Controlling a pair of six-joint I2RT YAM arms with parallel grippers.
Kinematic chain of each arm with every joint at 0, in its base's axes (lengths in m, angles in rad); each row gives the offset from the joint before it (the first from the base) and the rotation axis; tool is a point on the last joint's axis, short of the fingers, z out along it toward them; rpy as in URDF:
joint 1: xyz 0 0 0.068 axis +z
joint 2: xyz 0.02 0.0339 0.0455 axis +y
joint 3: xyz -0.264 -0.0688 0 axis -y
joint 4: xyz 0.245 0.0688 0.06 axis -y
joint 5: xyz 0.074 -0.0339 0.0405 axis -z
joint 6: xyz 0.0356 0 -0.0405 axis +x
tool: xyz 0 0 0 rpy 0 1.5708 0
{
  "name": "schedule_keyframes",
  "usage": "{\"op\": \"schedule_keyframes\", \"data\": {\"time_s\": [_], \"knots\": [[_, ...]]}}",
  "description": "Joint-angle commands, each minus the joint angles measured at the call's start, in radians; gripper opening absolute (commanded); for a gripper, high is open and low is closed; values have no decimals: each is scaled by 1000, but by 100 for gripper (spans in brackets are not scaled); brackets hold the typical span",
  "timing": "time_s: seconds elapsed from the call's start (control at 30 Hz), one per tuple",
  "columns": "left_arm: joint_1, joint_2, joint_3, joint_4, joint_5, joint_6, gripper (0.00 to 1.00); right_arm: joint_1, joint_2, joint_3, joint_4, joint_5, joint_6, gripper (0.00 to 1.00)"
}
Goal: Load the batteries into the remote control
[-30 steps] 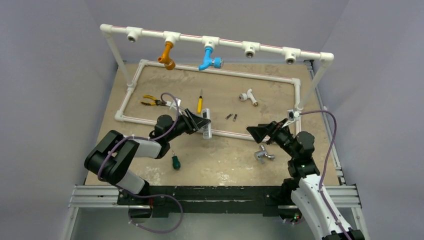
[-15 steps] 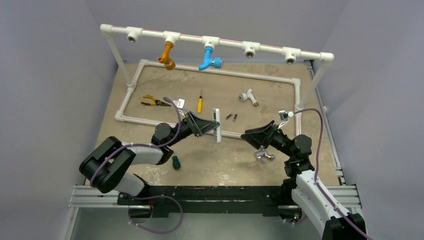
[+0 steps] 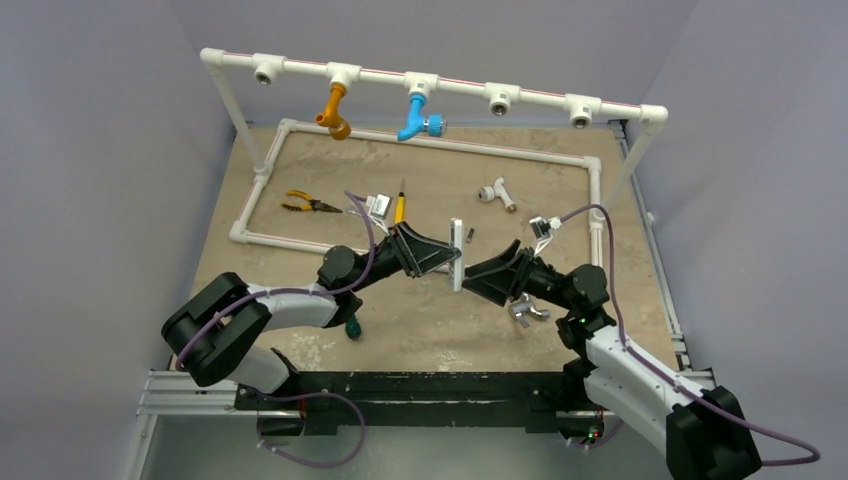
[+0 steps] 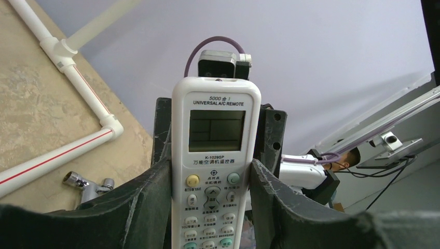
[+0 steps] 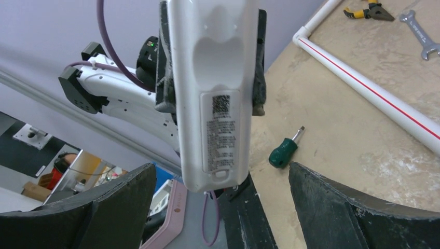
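My left gripper [image 3: 447, 255] is shut on the white remote control [image 3: 457, 253] and holds it upright above the table's middle. In the left wrist view its screen and buttons [image 4: 215, 155] face the camera, with the fingers [image 4: 150, 197] pressed on both long sides. My right gripper [image 3: 478, 278] stands open just right of the remote and faces its back [image 5: 215, 93], which carries a printed label. The remote's end hangs ahead of the wide-open right fingers [image 5: 353, 207] without touching them. One small dark battery [image 3: 470, 236] lies on the table behind the remote; the other is hidden.
A silver tap fitting [image 3: 527, 310] lies under the right arm. A green-handled screwdriver [image 3: 351, 324] lies near the left arm. A yellow screwdriver [image 3: 399, 207], pliers [image 3: 305, 205] and a white pipe tee [image 3: 495, 193] sit inside the white pipe frame [image 3: 440, 150].
My left arm has carried the remote rightward and turned it upright. The right gripper has swung left, up to the remote's back. Neither gripper's jaws have moved.
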Motion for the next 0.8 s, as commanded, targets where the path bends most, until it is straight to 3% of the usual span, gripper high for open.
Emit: {"op": "schedule_keyframes", "data": {"time_s": [0.0, 0.4, 0.77], "knots": [[-19, 15, 43, 101, -22, -7, 0, 16, -1, 32, 120, 22, 36, 99], [-63, 64, 120, 101, -20, -12, 0, 29, 27, 33, 103, 27, 26, 97], [-70, 80, 126, 101, -18, -15, 0, 34, 29, 28, 149, 40, 51, 73]]}}
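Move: The remote is already in the left fingers, its middle at that hand point and its battery-cover side facing the right gripper. From the right hand the remote's middle is about 5 cm ahead, 4 cm left and 3 cm above, so the open right gripper faces its lower end. Under that hand, some 22 cm down, the batteries lie roughly 8 cm ahead and 1 cm left; the metal faucet lies about 12 cm right and 7 cm back. The remote, still pinched by the left hand, is carried about 3 cm to the right towards the waiting right gripper, rising about 1 cm and easing to a stop. The right hand stays almost in place, wide open at first, then begins to close around the remote's lower end, by about a fifth; no touch on it can be made out yet. ##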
